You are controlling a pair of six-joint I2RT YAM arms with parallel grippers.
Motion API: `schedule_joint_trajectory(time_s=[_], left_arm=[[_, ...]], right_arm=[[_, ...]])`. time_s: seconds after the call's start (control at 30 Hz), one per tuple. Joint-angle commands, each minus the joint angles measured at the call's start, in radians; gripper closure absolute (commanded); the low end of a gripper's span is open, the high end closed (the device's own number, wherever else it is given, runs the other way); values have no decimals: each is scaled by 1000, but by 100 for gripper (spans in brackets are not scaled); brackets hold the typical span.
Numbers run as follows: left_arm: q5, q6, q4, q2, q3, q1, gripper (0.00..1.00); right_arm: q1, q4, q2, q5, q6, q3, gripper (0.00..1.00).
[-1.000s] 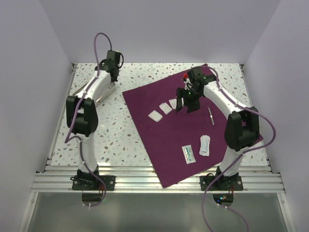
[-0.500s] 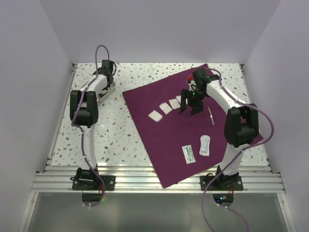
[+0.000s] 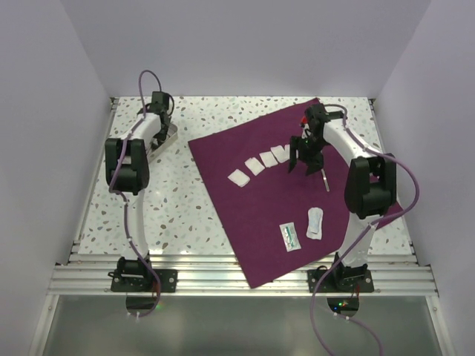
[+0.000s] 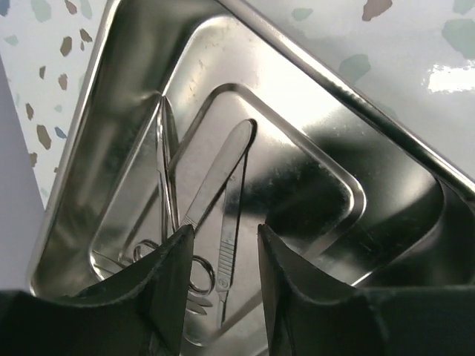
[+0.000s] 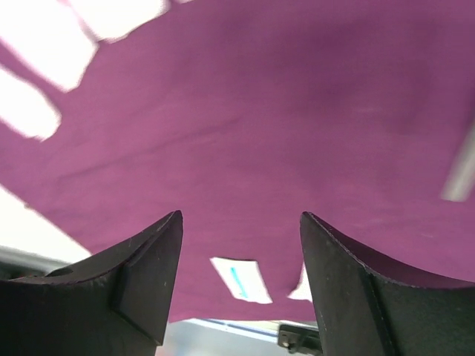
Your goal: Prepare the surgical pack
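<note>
The surgical pack point(image 3: 252, 215) is a deep purple cloth spread flat across the right half of the table, also filling the right wrist view point(image 5: 260, 111). My right gripper point(image 3: 300, 165) hangs open just above it point(image 5: 240, 216), nothing between its fingers. My left gripper point(image 3: 159, 119) is at the back left over a steel tray point(image 3: 167, 135). In the left wrist view its jaws point(image 4: 224, 231) stand open above the tray point(image 4: 319, 70). A flat scalpel handle point(image 4: 219, 167) and scissors point(image 4: 167, 170) lie loose in the tray under them.
On the cloth lie a row of several white gauze pads point(image 3: 254, 167), a teal-striped packet point(image 3: 290, 236), a white packet point(image 3: 315, 222) and a slim metal instrument point(image 3: 325, 179). Grey walls close the table on three sides; a metal rail point(image 3: 237, 278) runs along the near edge.
My left gripper has moved down to the tray and its jaws have opened. My right gripper has drifted right and down over the cloth, uncovering one more gauze pad.
</note>
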Motion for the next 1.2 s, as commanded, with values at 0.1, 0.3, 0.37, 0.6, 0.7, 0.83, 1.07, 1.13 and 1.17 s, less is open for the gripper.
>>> schedule_joint_trajectory(time_s=[0.1,0.3,0.37,0.6,0.7,0.83,1.07,1.13,1.17], left_arm=[[147,-267,-46,-156,-8,4,53],[350,-408,45,-325,-213,1,51],[394,-443,89,-383,-275,-1,51],[534,-500,114,-456,-414,-39,51],[571,-520,125,-477,-439,-47,51],[617,-534,129,-496,-453,-64,51],[688,-567,135,-512,-465,-105,53],[688,-566,132,-511,-462,-120,53],[688,-564,129,-512,-458,-125,53]], right_arm=[[-88,-61,39,228,-20,44,39],[-131,-7,55,315,-58,27,46],[-134,-4,80,328,-68,49,46],[-138,39,151,335,-89,106,44],[-138,41,180,338,-85,139,47],[-140,47,205,343,-86,153,50],[-145,62,222,355,-94,153,58],[-148,68,225,361,-97,152,59],[-149,68,231,366,-98,150,59]])
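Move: Off to the right hand's right, about 12 cm across, 1 cm farther out and 8 cm below, lies the last forceps on the cloth. From the same hand, the nearest gauze is about 12 cm ahead and 1 cm left, while the white roll is some 17 cm back and 5 cm right. The left hand, already empty low in the tray, has the tray's middle about 3 cm to its left; from it the forceps lies some 71 cm right and 18 cm back. Sweeping about 11 cm to its right, then forward and down, the right hand comes in low over the pronged end of the forceps, tilting nearly upright and partly closing its fingers without shutting them. The left hand lifts out of the tray and goes about 17 cm right, also back and up, to the cloth's left edge, rolling some 50 degrees so its still-open fingers swing to point rightward. ##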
